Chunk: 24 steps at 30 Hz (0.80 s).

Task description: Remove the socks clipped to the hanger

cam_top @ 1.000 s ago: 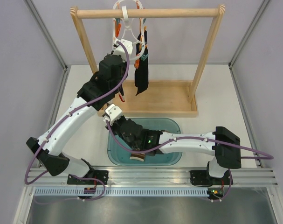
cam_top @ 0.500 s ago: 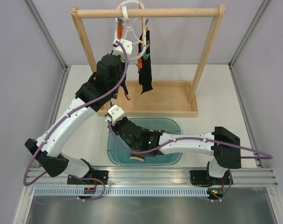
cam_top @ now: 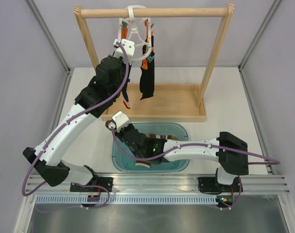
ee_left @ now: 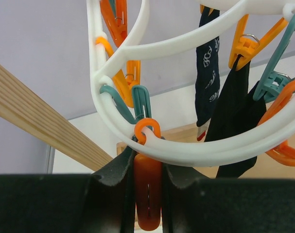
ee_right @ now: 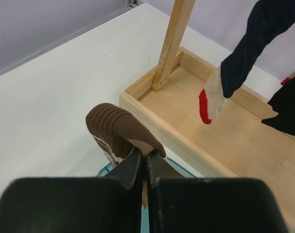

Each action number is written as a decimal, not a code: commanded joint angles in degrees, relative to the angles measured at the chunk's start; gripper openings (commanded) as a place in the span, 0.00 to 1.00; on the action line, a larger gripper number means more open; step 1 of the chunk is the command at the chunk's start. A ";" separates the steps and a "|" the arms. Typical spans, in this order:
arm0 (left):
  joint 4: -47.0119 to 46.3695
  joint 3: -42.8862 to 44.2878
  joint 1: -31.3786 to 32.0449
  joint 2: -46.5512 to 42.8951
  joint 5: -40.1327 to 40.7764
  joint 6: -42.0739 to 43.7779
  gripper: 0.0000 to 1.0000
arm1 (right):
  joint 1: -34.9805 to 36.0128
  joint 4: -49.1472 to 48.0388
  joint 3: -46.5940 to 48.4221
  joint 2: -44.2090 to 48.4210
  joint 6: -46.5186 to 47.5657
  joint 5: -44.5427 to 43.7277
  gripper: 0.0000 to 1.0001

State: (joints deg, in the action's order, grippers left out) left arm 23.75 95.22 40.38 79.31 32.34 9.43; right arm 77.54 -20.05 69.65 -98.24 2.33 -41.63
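The white hanger [cam_top: 134, 29] hangs from the wooden rail, and its ring fills the left wrist view [ee_left: 186, 153]. My left gripper [ee_left: 148, 160] is raised right under the ring, shut on an orange peg [ee_left: 148, 194]. Dark socks [cam_top: 148, 77] hang from pegs on the ring's right side [ee_left: 234, 111]. A navy sock with a white and red toe [ee_right: 210, 102] also hangs there. My right gripper [ee_right: 146, 158] is shut on a brown striped sock [ee_right: 118, 128], held over the left edge of the teal tub [cam_top: 182, 132].
The wooden rail frame [cam_top: 152, 13] stands on a wooden tray base [cam_top: 176, 104] behind the tub. Another striped sock [cam_top: 144, 163] lies in the tub under the right arm. Grey walls close in both sides.
My left arm has shifted only slightly at the hanger ring. The hanger and dark socks have swung. My right arm has shifted slightly with the brown sock still in its grip.
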 commanded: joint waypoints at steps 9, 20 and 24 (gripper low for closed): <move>-3.09 -2.05 -0.04 -2.14 -1.05 -2.48 0.39 | 0.33 -0.43 -2.23 3.75 -0.13 -5.04 0.01; -2.39 -5.48 -0.04 -5.21 -2.36 -5.12 1.00 | -0.72 2.12 -9.44 11.75 -1.71 -7.68 0.01; -1.95 -8.38 -0.04 -8.37 -2.54 -6.00 1.00 | -0.81 3.88 -11.90 14.99 -3.89 -8.64 0.01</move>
State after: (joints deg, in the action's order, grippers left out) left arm 23.05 88.55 40.36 74.59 30.81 5.91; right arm 76.97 -17.74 59.11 -86.35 0.78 -47.83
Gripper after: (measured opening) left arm 0.995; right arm 0.012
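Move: The left hand still squeezes the empty orange clip on the hanger's near rim, right at its finger pads; the navy sock hangs some 3 cm beyond that clip and about 10 cm below it, and the black sock about 7 cm right, 5 cm farther out and 9 cm down. The right hand already holds the brown striped sock, with the bin's middle about 15 cm right, 3 cm back and 18 cm below; the navy sock hangs some 8 cm ahead, 7 cm right and 9 cm above. The right hand keeps its shut grip on the freed brown sock and, after a brief dip of about 1 cm, carries it some 7 cm to the right, level over the bin and away from the frame's left post, turning slightly clockwise. Meanwhile the left hand sinks a little and spreads its fingers from a narrow squeeze to wide open, letting go of the orange clip, then eases back from the hanger rim, ending about 2 cm lower and 1.5 cm nearer its base. ##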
